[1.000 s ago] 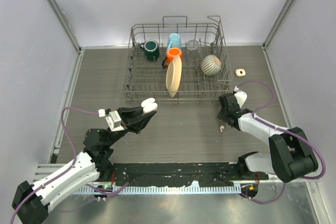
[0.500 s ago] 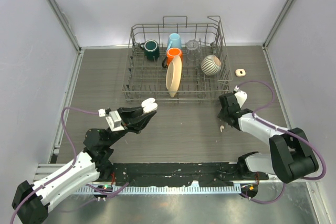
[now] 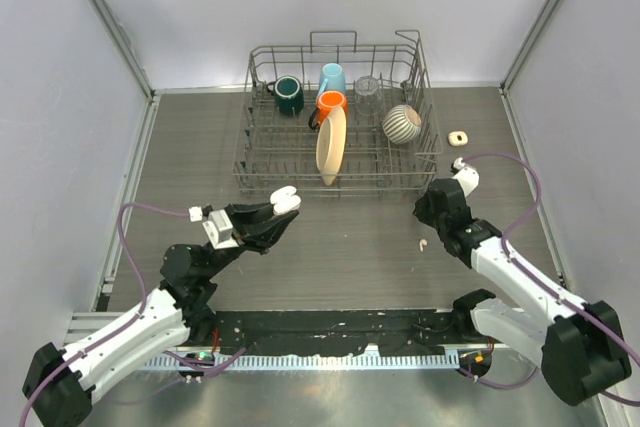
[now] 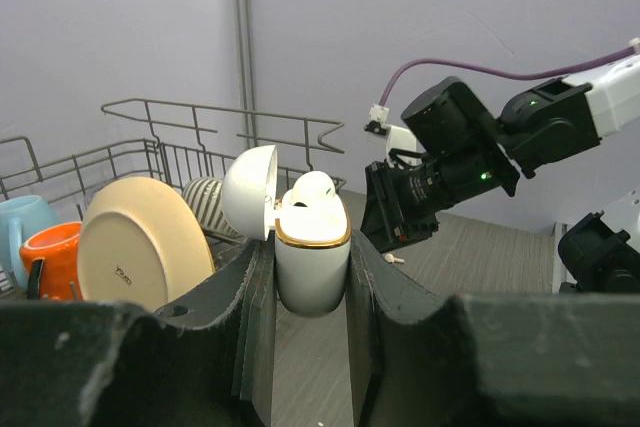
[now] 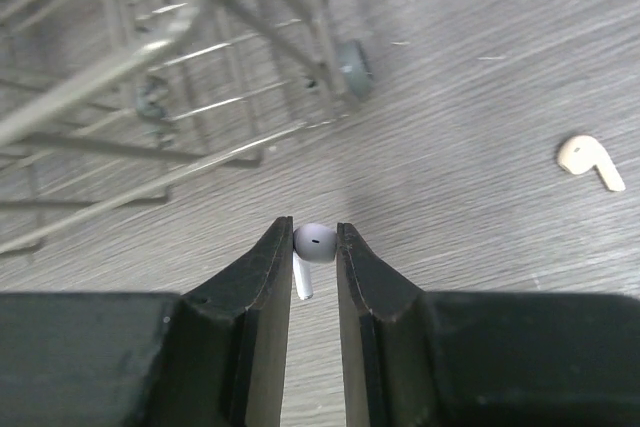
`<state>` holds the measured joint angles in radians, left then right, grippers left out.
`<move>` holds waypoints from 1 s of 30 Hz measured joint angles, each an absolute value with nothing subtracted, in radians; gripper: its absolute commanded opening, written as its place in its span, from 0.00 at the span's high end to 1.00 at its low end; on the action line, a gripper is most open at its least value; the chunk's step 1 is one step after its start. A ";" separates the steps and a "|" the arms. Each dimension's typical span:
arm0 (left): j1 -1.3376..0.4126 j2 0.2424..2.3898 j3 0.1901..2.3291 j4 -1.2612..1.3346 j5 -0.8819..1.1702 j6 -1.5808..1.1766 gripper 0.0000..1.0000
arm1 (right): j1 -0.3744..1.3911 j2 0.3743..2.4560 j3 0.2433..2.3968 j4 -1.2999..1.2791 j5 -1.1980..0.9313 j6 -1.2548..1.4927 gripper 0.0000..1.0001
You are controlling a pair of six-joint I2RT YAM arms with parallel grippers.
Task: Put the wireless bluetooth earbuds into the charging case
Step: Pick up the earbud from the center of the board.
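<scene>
My left gripper (image 4: 310, 299) is shut on the white charging case (image 4: 312, 252), held upright above the table with its lid (image 4: 248, 190) flipped open. One earbud (image 4: 312, 187) sits in the case. In the top view the case (image 3: 285, 197) is in front of the rack. My right gripper (image 5: 314, 245) is shut on a white earbud (image 5: 317, 241), stem pointing down, above the table; in the top view that gripper (image 3: 432, 209) is near the rack's right corner. Another earbud (image 5: 590, 160) lies loose on the table (image 3: 424, 244), just beside the right gripper.
A wire dish rack (image 3: 335, 122) stands at the back with a green mug (image 3: 289, 95), blue mug (image 3: 332, 77), orange mug (image 3: 331, 103), cream plate (image 3: 330, 144), glass (image 3: 367, 89) and striped bowl (image 3: 402, 123). A small cream object (image 3: 458, 137) lies to its right.
The right arm has shifted its pose and its gripper has moved up and slightly back, with the earbud in its fingers. The left arm and case have stayed still.
</scene>
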<state>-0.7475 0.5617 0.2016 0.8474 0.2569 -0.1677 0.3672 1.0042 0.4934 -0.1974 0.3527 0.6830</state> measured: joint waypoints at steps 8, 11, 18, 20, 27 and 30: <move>-0.748 0.581 0.202 0.849 0.253 -0.175 1.00 | 0.477 0.980 0.493 -0.212 0.355 0.682 0.99; -0.748 0.580 0.202 0.852 0.253 -0.176 1.00 | 0.583 1.048 0.495 -0.219 0.358 0.685 0.99; -0.748 0.557 0.202 0.847 0.249 -0.175 1.00 | 0.778 1.144 0.523 -0.312 0.372 0.738 0.99; -0.748 0.548 0.202 0.846 0.245 -0.175 1.00 | 0.805 1.153 0.534 -0.341 0.378 0.760 0.99; -0.748 0.543 0.202 0.845 0.235 -0.175 1.00 | 0.862 1.223 0.551 -0.420 0.380 0.824 0.98; -0.748 0.543 0.202 0.845 0.235 -0.175 1.00 | 0.870 1.254 0.562 -0.434 0.382 0.839 0.91</move>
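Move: The right hand, already holding an earbud, is bound for bare board about 10 cm back, 10 cm left and 7 cm below. On the board, one loose earbud lies roughly 6 cm back and 1 cm right of this hand, another about 1 cm ahead and 11 cm right; the rack's near right corner is some 7 cm ahead and 2 cm right. From the left hand, that bare spot is level fore-and-aft, about 24 cm right and 27 cm below. Right hand carries the pinched earbud about 10 cm back and left, then lowers towards bare board, fingers tipping downward. ##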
